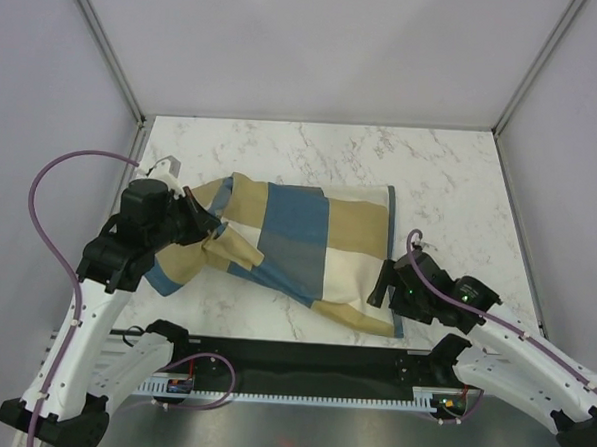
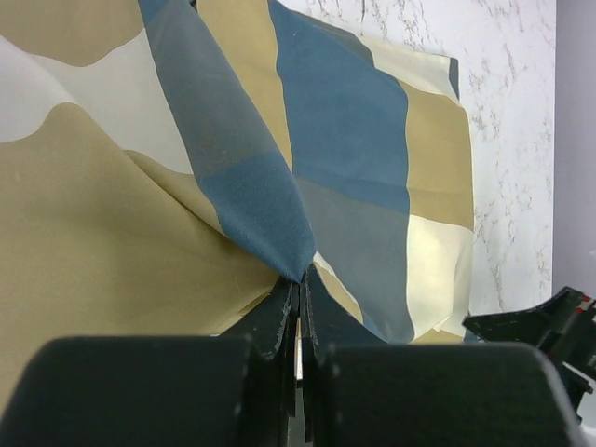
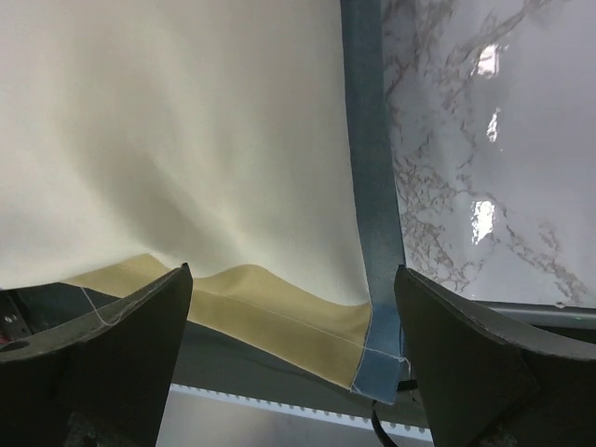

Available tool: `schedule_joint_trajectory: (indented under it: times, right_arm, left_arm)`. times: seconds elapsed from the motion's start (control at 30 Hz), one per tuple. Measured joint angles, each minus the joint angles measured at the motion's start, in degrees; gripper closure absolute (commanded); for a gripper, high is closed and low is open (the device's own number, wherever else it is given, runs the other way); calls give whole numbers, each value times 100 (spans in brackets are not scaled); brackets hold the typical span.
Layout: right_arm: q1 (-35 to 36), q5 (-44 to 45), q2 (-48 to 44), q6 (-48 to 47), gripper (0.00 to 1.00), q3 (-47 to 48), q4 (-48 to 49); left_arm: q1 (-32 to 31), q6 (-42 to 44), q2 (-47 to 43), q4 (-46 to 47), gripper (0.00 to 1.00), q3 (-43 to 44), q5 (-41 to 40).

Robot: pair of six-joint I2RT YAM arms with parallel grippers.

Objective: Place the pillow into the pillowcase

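Observation:
The pillowcase [image 1: 297,248], in big blue, tan and cream checks, lies bulging across the middle of the marble table. The pillow is hidden. My left gripper [image 1: 196,223] is at the case's bunched left end. In the left wrist view, the left gripper [image 2: 300,284] is shut on a raised blue fold of the pillowcase [image 2: 251,186]. My right gripper [image 1: 381,284] stands open at the case's near right corner. In the right wrist view, the right gripper [image 3: 293,275] straddles the tan hem and blue edge of the pillowcase [image 3: 186,140] without touching either.
The marble table [image 1: 461,182] is bare at the back and right. Grey enclosure walls [image 1: 45,90] stand on three sides. A black rail [image 1: 311,359] runs along the near edge between the arm bases. A purple cable [image 1: 56,176] loops by the left arm.

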Motion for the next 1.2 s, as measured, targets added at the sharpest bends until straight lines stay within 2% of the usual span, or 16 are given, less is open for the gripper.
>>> schedule_joint_trajectory:
  times: [0.1, 0.23, 0.27, 0.3, 0.33, 0.37, 0.47, 0.57, 0.63, 0.8, 0.9, 1.03, 1.2]
  right_arm:
    - [57, -295, -4, -2, 2, -570, 389]
    - [299, -358, 201, 11, 2, -855, 763]
    - [402, -358, 304, 35, 12, -916, 887]
    - [520, -345, 411, 44, 31, -992, 1040]
    - [619, -345, 518, 42, 92, -1073, 1180]
    - [699, -341, 612, 42, 100, -1139, 1296]
    - [774, -245, 739, 136, 100, -1141, 1384]
    - [796, -57, 658, 85, 100, -748, 1058]
    - [798, 68, 564, -26, 100, -219, 654]
    - [798, 337, 195, -236, 100, 1790, -37]
    - [800, 533, 55, -289, 100, 2983, -431]
    - [800, 1145, 323, -363, 100, 4535, -988]
    - [800, 1655, 680, -422, 100, 5532, -1250]
  left_arm:
    - [0, 2, -4, 7, 98, -55, 0]
    - [0, 2, -39, 11, 98, -76, 0]
    - [0, 2, -52, 13, 98, -83, 0]
    - [0, 2, -72, 15, 98, -96, 0]
    - [0, 2, -85, 15, 98, -109, -2]
    - [0, 2, -101, 20, 98, -131, -2]
    - [0, 4, -111, 13, 98, -173, 0]
    - [0, 44, -125, 15, 98, -173, 0]
    - [0, 90, -157, 2, 98, -168, 0]
    - [7, 240, -284, -328, 98, 170, -13]
    - [13, 315, -372, -726, 98, 748, -96]
    - [11, 424, -302, -1279, 98, 1917, -116]
    - [11, 518, -116, -1805, 98, 3154, -131]
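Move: The part of the pillowcase the open right hand goes for, the cream patch near its near edge, lies about 7 cm below it, some 3 cm to the left and 2 cm back. The tan strip along that edge is about 3 cm nearer the base than the patch; the blue hem's near corner lies 6 cm back and 7 cm right of the hand. From the left hand, which already grips a bunch of case, that patch is some 31 cm right, 12 cm back and 23 cm below. The right fingers close on the cream cloth near the pillowcase's near edge, after sinking about 7 cm and drifting slightly back and left; keeping that pinch, the hand then sweeps up fast by over 35 cm, a little forward, its fingers tipping up some 40 degrees. The left keeps its hold nearly still at first, then rises about 15 cm while drawing back roughly 7 and tilting up. ##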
